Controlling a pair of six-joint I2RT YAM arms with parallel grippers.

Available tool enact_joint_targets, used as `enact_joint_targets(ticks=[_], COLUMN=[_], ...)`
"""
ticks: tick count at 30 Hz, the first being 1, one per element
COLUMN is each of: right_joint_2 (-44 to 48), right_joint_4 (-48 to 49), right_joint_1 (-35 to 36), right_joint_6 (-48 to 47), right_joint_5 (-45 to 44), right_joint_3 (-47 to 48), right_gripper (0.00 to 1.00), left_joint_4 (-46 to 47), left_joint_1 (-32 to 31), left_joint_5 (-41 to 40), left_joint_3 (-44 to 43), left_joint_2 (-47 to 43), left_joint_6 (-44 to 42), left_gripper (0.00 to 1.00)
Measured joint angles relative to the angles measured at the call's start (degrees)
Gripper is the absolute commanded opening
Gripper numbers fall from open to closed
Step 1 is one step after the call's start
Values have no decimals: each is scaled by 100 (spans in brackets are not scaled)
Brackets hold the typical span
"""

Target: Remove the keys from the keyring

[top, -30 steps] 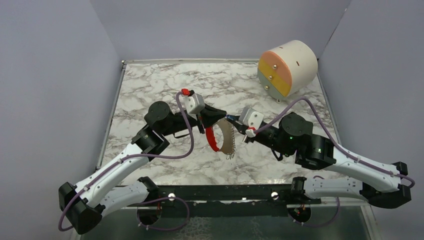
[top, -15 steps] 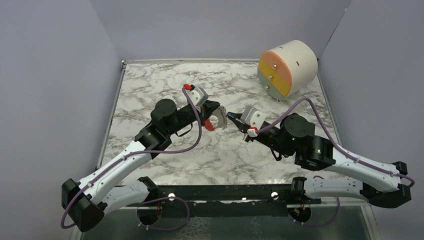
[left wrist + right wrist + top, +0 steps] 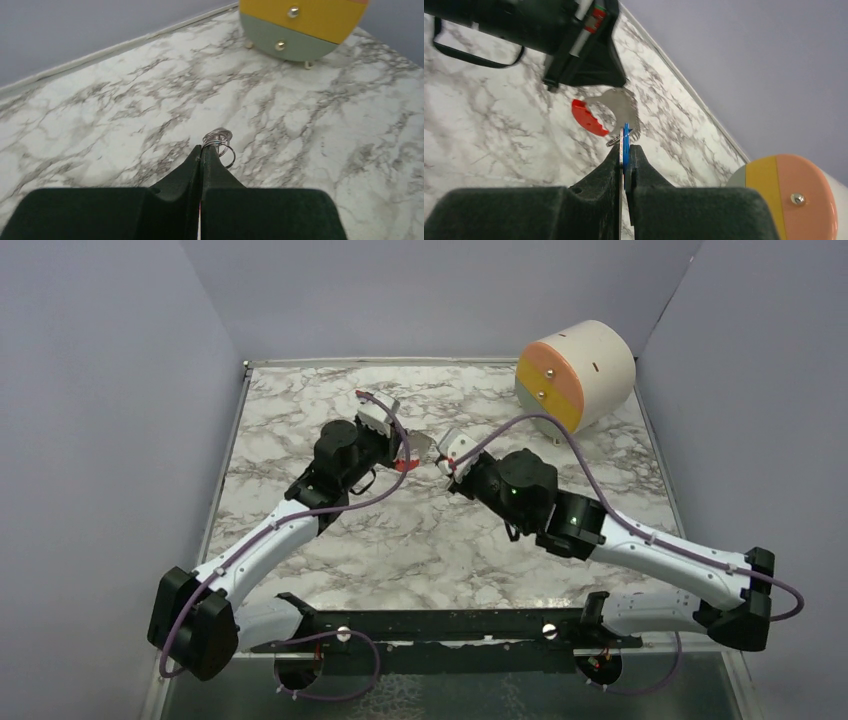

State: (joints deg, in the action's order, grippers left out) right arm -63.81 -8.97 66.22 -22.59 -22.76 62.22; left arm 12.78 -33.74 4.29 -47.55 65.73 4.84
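Observation:
The keyring hangs between the two grippers above the marble. Its grey ridged band (image 3: 625, 107) curves down to a red part (image 3: 589, 120) (image 3: 402, 465). My left gripper (image 3: 201, 148) (image 3: 408, 452) is shut on the keyring, and thin silver wire rings (image 3: 219, 141) poke out past its tips. In the right wrist view its black fingers (image 3: 591, 65) pinch the band's upper end. My right gripper (image 3: 624, 149) (image 3: 441, 462) is shut on the keys, a small blue-and-silver piece (image 3: 625, 140) held edge-on just below the band. The two grippers' tips are a clear gap apart.
A big cream cylinder with orange, yellow and green drawer fronts (image 3: 575, 375) (image 3: 300, 22) (image 3: 794, 195) stands at the far right corner. Grey walls close in the marble table (image 3: 300, 410) on three sides. A purple cable (image 3: 530, 425) loops over the right arm.
Both arms have swung away from me toward the table's far middle, carrying keyring and keys. The band, earlier hanging long below the grippers, now sits short and bunched between them.

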Motion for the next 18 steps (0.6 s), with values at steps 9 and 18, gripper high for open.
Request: enact_joint_targets(ticks=[9, 18], right_joint_2=[-1145, -2555], right_joint_4=[157, 601], right_joint_1=[-1823, -3552], right_joint_6=[356, 1016], right_joint_5=[1130, 2994], right_joint_3=[555, 1287], right_gripper=[1, 1], left_joint_4=[166, 540], left_joint_1=[817, 1272], left_joint_5=[175, 789], left_joint_3=[26, -24], left_joint_2=[341, 1193], left_joint_6=[208, 404], left_gripper=[0, 0])
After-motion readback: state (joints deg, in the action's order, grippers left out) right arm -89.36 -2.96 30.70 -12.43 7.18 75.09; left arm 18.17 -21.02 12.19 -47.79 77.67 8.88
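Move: The right hand holds the blue key, already off. Open table left of the drawer cabinet lies about 25 cm ahead of that hand, 7 right and 28 below; the cabinet some 36 ahead, 27 right and 20 below; the keyring about 10 ahead, 6 left and 5 below. The left hand grips the keyring, its red-and-grey fob hanging about 7 cm straight below; open table lies some 8 cm ahead of this hand, 4 left and 25 below. Swiftly forward, about 20 cm with a slight sink that steepens at the end, the right hand carries the pinched key away from the ring over open table towards the far side, its wrist tipping down. The left hand, still gripping the keyring, draws off forward, down and to its left, some 10 cm in all, sideways first and sinking last. ##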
